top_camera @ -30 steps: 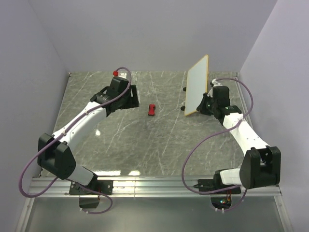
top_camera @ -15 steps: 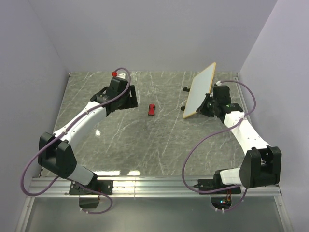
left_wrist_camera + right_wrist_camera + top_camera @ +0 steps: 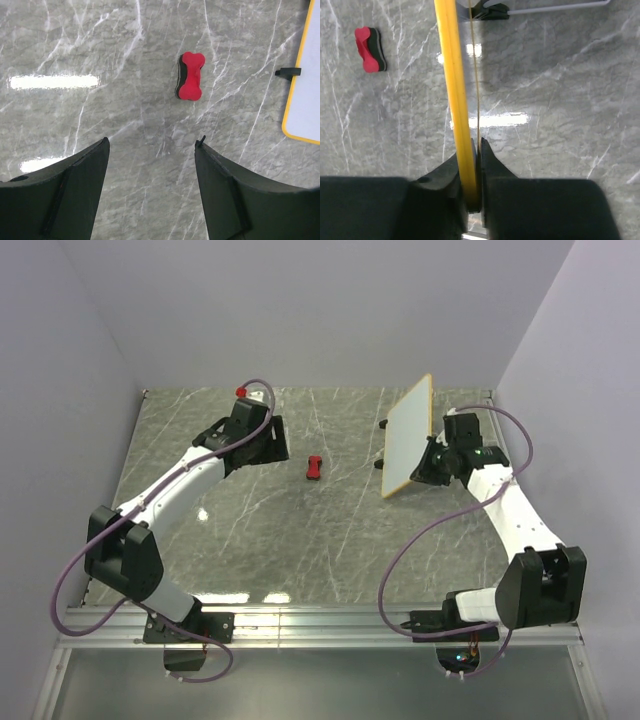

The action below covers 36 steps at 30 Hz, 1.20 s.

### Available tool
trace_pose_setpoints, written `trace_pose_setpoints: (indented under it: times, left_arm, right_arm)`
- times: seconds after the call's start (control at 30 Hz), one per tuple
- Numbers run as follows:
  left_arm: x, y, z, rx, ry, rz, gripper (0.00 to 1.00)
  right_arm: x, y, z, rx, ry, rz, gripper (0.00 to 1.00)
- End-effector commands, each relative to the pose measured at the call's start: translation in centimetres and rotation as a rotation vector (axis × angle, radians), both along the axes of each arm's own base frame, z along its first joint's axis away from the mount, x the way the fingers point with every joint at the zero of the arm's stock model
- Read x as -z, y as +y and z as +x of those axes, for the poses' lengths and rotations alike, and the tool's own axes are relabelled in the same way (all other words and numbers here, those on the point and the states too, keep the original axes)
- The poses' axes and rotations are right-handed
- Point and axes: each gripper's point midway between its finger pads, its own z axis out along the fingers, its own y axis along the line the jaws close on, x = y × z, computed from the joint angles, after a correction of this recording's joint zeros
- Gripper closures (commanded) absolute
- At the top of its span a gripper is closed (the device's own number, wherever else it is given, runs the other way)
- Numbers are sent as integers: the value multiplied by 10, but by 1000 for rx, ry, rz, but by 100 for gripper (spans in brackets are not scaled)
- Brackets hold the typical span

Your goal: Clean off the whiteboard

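The whiteboard [image 3: 408, 435] stands on edge at the right of the table, white face toward the middle, thin yellow-orange frame around it. My right gripper [image 3: 426, 466] is shut on its lower right edge. The right wrist view shows the frame [image 3: 451, 75] edge-on, pinched in the right gripper [image 3: 476, 145]. A small red-and-black eraser [image 3: 314, 467] lies on the table between the arms, also seen as the eraser [image 3: 190, 76] ahead of my left gripper [image 3: 152, 145]. The left gripper [image 3: 268, 443] is open, holds nothing and hovers left of the eraser. The board's corner [image 3: 306, 90] shows at the right.
The grey marble table [image 3: 250, 530] is walled at the back and on both sides. A small red knob [image 3: 240, 391] sits on my left wrist. Black feet [image 3: 383, 425] stick out from the board's left edge; one foot [image 3: 288, 72] shows in the left wrist view.
The right gripper swung the whiteboard: its top leaned right, then came back more upright, and the board sits slightly nearer. The left arm shifted a little; the eraser stayed put.
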Motion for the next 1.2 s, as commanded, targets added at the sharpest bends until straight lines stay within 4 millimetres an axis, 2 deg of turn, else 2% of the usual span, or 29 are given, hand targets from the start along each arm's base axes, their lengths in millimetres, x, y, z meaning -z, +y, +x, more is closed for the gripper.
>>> trace_pose_setpoints:
  times: [0.0,0.07,0.1,0.17,0.4,0.43,0.47,0.53,0.57,0.6,0.63,0.67,0.73,0.77,0.87,0.9,0.97,1.07,1.1,1.13,1.17]
  left_arm:
    - [-22,-9,15,21,-65,-32,26]
    - [-22,-9,15,22,-65,-30,26]
    - [-22,-9,15,25,-65,-29,26]
    - [-23,-8,15,27,-67,-29,26]
    - [-22,-7,16,30,-66,-18,26]
    - [-23,-7,16,29,-67,-20,26]
    - [-23,-6,17,28,-69,-19,26]
    - [-25,-6,18,28,-71,-17,26]
    - [-26,-5,20,24,-75,-16,26]
    - [-26,-5,19,25,-75,-17,26]
    - [-28,-6,20,27,-81,-17,26]
    - [-27,-6,21,28,-78,-17,26]
    - [-29,-7,23,28,-79,-21,26]
    - [-26,-7,23,30,-74,-18,26]
    - [-29,-10,26,34,-73,-26,26]
    - [-30,-11,26,40,-76,-27,26]
    - [-39,-22,26,93,-89,-66,26]
    - [-61,-37,27,164,-146,-124,26]
    - [-68,-41,27,186,-159,-134,26]
    - [-79,-44,29,204,-181,-150,25]
    - [-88,-50,27,238,-196,-171,25]
  right_arm:
    - [-4,-20,8,50,2,-51,78]
    - [-8,-26,15,69,-12,-48,63]
    - [-8,-28,18,82,-12,-49,44]
    - [-15,-36,27,105,-25,-50,33]
    - [-45,-45,45,124,-84,-72,30]
    - [-49,-46,46,130,-94,-72,22]
    - [-52,-46,45,136,-99,-71,21]
    - [-64,-50,43,163,-121,-82,1]
    - [-81,-58,38,201,-163,-110,0]
    - [-81,-58,38,201,-163,-110,0]
    - [-91,-61,35,210,-191,-120,0]
    - [-96,-72,30,253,-184,-164,0]
    - [-101,-80,22,284,-184,-197,0]
    - [-99,-89,16,325,-166,-236,0]
    - [-97,-99,2,372,-158,-274,0]
    - [-103,-100,-4,383,-181,-274,0]
    - [-110,-97,-9,382,-207,-252,0]
    - [-136,-75,-18,309,-328,-137,2]
    - [-156,-67,-29,286,-415,-89,2]
    - [-166,-50,-35,221,-464,-11,2]
    - [-172,-42,-37,206,-515,41,2]
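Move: My right hand grips the tilted whiteboard by its raised right edge near the close corner; the board's middle lies about 7 cm ahead, 4 cm left and 6 cm lower. On its table side, the near black clip is about 3 cm ahead and 9 cm left, the far one 11 cm ahead and 8 cm left. The red eraser sits some 23 cm left and 2 cm ahead. From my empty left hand, the board's middle is about 29 cm right and 2 cm ahead. I spread my right fingers wide and let go of the whiteboard's edge, easing about 4 cm right and as far forward with a slight dip. Then I lift clear, rising about 12 cm while drawing back and farther right, my wrist turning some 20 degrees clockwise and the fingers tipping up. My open left hand drifts a few centimetres up, right and forward near the end. ##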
